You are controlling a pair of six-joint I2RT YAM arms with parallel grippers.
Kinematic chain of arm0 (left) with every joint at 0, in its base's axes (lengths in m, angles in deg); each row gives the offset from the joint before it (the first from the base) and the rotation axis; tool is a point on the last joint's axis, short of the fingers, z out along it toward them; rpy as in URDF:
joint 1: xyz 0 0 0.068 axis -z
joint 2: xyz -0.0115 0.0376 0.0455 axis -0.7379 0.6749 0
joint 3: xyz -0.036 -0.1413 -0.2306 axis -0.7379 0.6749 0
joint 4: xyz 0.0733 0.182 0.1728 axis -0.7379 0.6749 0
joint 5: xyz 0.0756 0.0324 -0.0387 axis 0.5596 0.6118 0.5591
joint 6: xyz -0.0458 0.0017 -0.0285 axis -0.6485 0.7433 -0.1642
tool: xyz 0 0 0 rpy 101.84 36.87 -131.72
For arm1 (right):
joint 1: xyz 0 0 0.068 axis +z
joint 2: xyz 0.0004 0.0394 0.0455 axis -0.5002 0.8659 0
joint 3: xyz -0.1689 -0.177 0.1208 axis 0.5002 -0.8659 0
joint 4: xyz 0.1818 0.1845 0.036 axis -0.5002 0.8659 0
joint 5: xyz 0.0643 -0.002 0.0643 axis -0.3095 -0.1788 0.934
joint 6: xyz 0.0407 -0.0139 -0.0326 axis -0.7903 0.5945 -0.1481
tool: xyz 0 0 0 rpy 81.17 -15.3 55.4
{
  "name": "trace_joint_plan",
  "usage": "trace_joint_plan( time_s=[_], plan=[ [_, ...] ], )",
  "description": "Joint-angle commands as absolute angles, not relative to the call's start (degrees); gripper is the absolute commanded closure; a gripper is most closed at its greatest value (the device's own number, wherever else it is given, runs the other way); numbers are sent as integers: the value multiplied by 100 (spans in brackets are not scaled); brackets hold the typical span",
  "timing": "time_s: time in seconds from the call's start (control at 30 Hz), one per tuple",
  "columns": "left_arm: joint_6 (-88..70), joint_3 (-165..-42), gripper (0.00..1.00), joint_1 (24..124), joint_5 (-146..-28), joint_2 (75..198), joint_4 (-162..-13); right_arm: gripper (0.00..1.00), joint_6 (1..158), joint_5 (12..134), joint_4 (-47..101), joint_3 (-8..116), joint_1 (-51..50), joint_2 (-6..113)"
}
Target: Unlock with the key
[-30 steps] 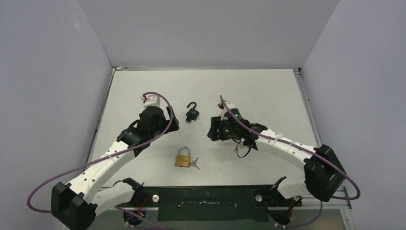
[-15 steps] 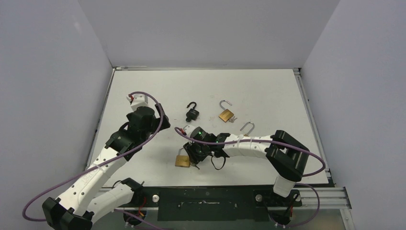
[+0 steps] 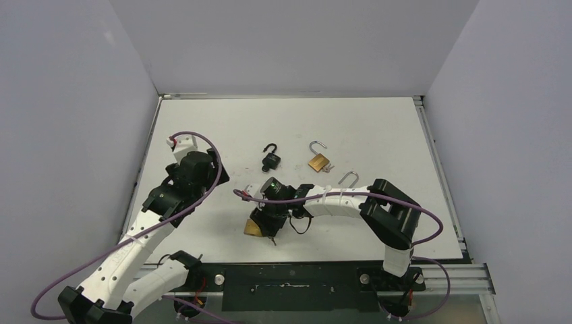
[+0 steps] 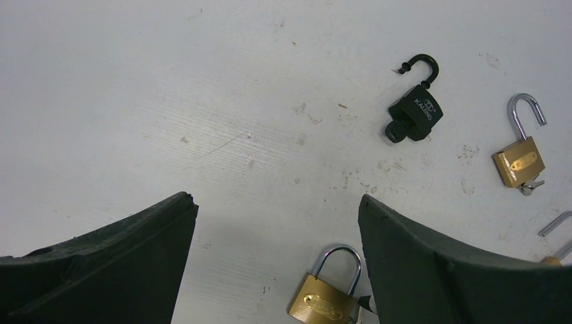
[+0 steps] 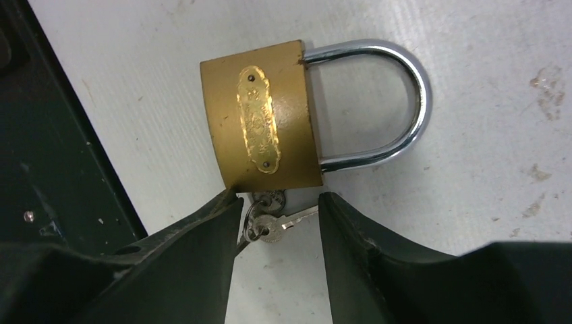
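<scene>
A brass padlock (image 5: 263,125) with its steel shackle (image 5: 405,101) closed lies near the table's front edge (image 3: 255,228). It also shows low in the left wrist view (image 4: 324,297). A bunch of small keys (image 5: 270,219) on a ring lies loose beside the lock. My right gripper (image 5: 278,202) stands open, its jaws straddling the keys; the left finger (image 5: 222,229) nearly touches the ring and the lock's corner. My left gripper (image 4: 275,202) is wide open and empty, off to the left above the table (image 3: 195,165).
A black padlock (image 3: 271,158) with its shackle open lies mid-table. To its right lies a second brass padlock (image 3: 319,160), also open, and another open shackle (image 3: 348,179) shows beside the right arm. The black front rail (image 5: 40,169) runs close in front of the closed padlock.
My right arm has swung from mid-table right down to the front padlock, uncovering two open padlocks, and its jaws now straddle the keys. My left arm has drawn back to the left.
</scene>
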State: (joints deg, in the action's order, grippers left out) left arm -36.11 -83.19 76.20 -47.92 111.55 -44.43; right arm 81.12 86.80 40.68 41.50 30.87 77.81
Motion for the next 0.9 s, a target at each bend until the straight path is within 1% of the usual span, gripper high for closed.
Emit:
trace_joint_plan(
  time_s=[0.0, 0.23, 0.4, 0.57, 0.67, 0.73, 0.83, 0.87],
  plan=[
    [-3663, -8626, 13, 7529, -4749, 11110, -4438, 52, 8402, 9053, 4280, 4288, 3150, 7699],
    [-3662, -8610, 13, 7448, -4919, 11239, -4576, 52, 8454, 9097, 4437, 4208, 3189, 7658],
    [-3689, -8582, 13, 7386, -5005, 11292, -4649, 56, 8415, 8410, 4467, 4234, 3331, 7759],
    [-3711, -8569, 13, 7323, -5045, 11304, -4669, 69, 8233, 7461, 4510, 4214, 3479, 7728],
    [-3738, -8551, 13, 7292, -5067, 11306, -4671, 77, 8172, 7088, 4590, 4145, 3580, 7579],
    [-3761, -8528, 13, 7272, -5093, 11306, -4686, 84, 8131, 7073, 4610, 4061, 3599, 7470],
    [-3798, -8489, 13, 7247, -5155, 11302, -4721, 98, 8117, 7197, 4651, 3984, 3599, 7349],
    [-3808, -8480, 13, 7243, -5182, 11306, -4739, 100, 8104, 7217, 4674, 3974, 3593, 7316]
  ],
)
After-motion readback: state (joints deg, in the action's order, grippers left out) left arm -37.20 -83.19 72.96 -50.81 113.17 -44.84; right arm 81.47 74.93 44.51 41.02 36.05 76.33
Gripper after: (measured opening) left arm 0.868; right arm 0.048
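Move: For the right hand, fingers half open and pointing down to its left, the keys on the table lie about 2 cm to its left, 1 cm back and 2 cm below. The closed brass lock's body is some 6 cm to its left, level fore and aft; the open black lock is about 21 cm ahead and 3 cm left, and an open brass lock 11 cm ahead and 20 cm to the right. From the left hand the keys lie roughly 11 cm back, 19 cm right and 19 cm below. Back towards the table's near edge first, about 1.5 cm with the fingers still half open, the right hand then comes forward again by under 1 cm, sinking about 1 cm onto the keys and edging left towards the brass lock. The fingers tip steeper, their tips swinging some 10 degrees forward, and close almost shut at the key head beside the lock. ##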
